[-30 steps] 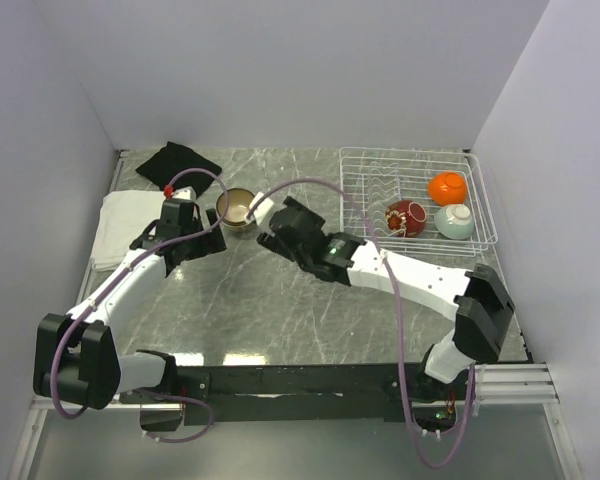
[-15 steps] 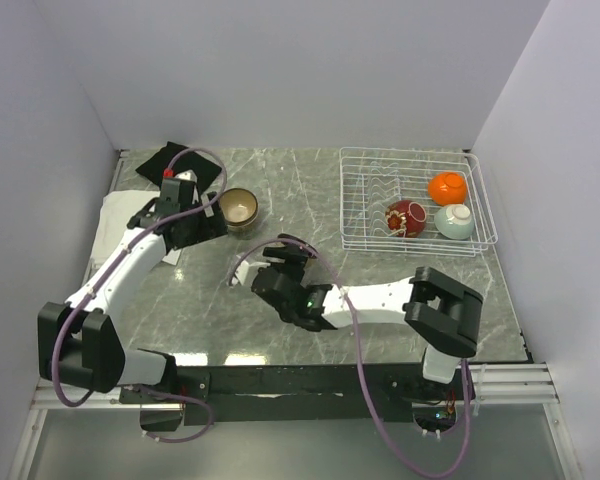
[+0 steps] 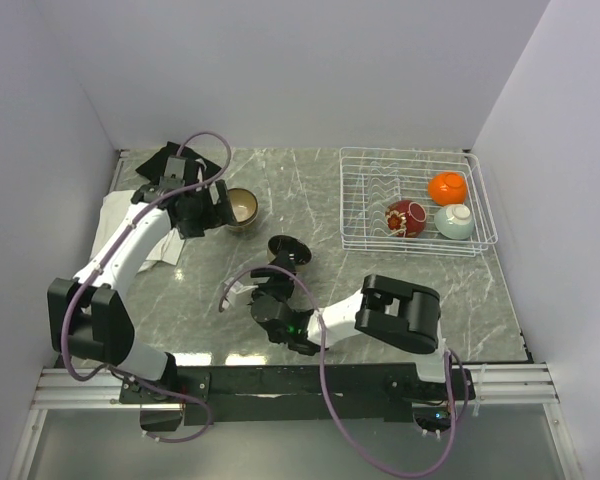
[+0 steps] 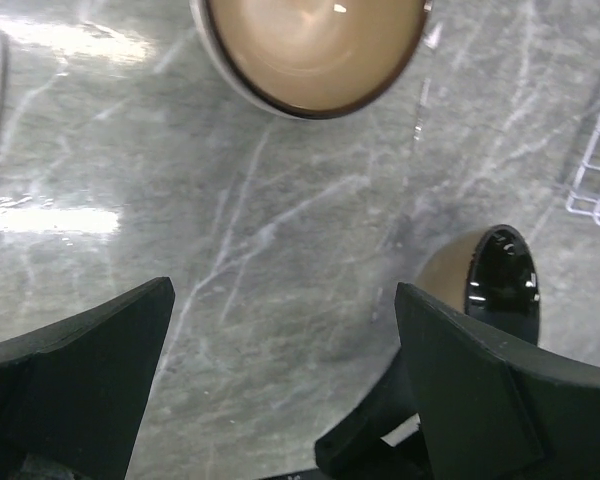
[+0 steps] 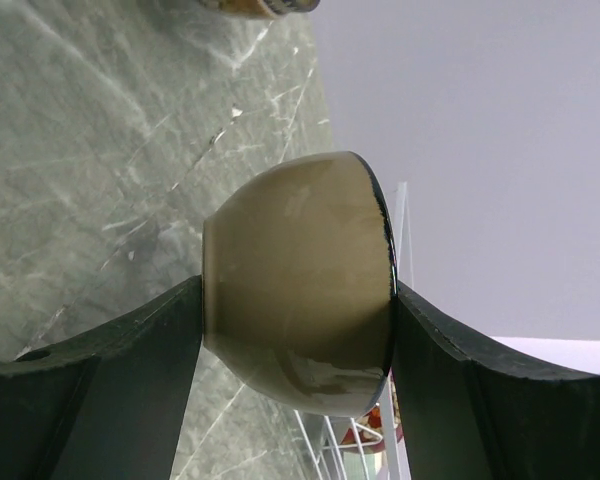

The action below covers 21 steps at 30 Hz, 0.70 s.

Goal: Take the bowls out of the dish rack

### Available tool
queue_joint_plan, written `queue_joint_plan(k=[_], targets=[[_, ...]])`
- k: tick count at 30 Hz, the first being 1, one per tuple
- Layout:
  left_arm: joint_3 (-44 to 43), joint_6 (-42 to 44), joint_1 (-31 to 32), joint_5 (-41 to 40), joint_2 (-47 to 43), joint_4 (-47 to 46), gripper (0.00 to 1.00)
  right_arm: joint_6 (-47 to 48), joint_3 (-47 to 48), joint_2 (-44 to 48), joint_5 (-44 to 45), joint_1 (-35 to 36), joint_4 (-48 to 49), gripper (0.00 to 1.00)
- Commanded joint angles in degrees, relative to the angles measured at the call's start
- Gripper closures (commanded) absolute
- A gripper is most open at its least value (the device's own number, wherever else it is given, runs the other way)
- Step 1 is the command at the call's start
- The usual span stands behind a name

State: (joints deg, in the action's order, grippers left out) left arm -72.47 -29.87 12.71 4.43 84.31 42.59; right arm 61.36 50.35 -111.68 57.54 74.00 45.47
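Note:
The white wire dish rack stands at the far right and holds an orange bowl, a red patterned bowl and a pale green bowl. My right gripper is shut on a tan bowl with a black inside. That bowl is tipped on its side over the table's middle, with one finger on its base and one on its rim. A second tan bowl stands upright on the table. Just left of it my left gripper is open with nothing in it.
A black cloth lies at the far left corner, with a folded white cloth beside it under the left arm. The right arm is folded low over the near middle of the marble table. Walls close in on three sides.
My right arm has folded back and pulled the black-lined bowl away from the upright tan bowl toward the table's middle. My left gripper moved farther back, still open beside the tan bowl.

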Motion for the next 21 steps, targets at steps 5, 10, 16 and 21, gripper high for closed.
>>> queue_joint_plan(k=[5, 10, 16, 21], targets=[[-5.14, -1.33, 1.44, 10.07, 4.01, 2.76, 0.01, 10.78, 1.42, -2.31, 4.51, 1.5, 19.99, 0.64], [-7.33, -1.33, 2.85, 13.41, 7.62, 3.99, 0.01, 14.66, 2.47, -4.6, 4.34, 2.03, 25.71, 0.64], [-11.29, -0.98, 5.92, 13.94, 10.78, 6.01, 0.01, 14.14, 2.83, -5.39, 3.99, 2.29, 25.19, 0.64], [-12.87, -0.89, 6.89, 12.98, 11.84, 6.89, 0.01, 13.43, 2.74, -5.57, 3.98, 2.56, 24.23, 0.64]])
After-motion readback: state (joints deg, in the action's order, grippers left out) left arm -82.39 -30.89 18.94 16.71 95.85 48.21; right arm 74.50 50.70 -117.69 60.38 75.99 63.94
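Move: The dark bowl held in the right hand's fingers lies about 17 cm to the left hand's right, some 7 cm back and 5 cm below it. The stacked bowls on the table sit roughly 5 cm ahead of the left hand, 5 cm to its right and 12 cm down; the black cloth is about 14 cm ahead and 10 cm left of it, down on the table. For the right hand, the dark bowl is right at its finger pads. Rightward, about 8 cm, the left hand sweeps with fingers wide open towards the dark bowl, dipping a couple of centimetres and then coming partly back up, while its wrist turns some 10 degrees clockwise and tips further down. The right hand keeps its grip on the bowl, easing only a centimetre or so up and to the left and tilting its fingers up slightly. ##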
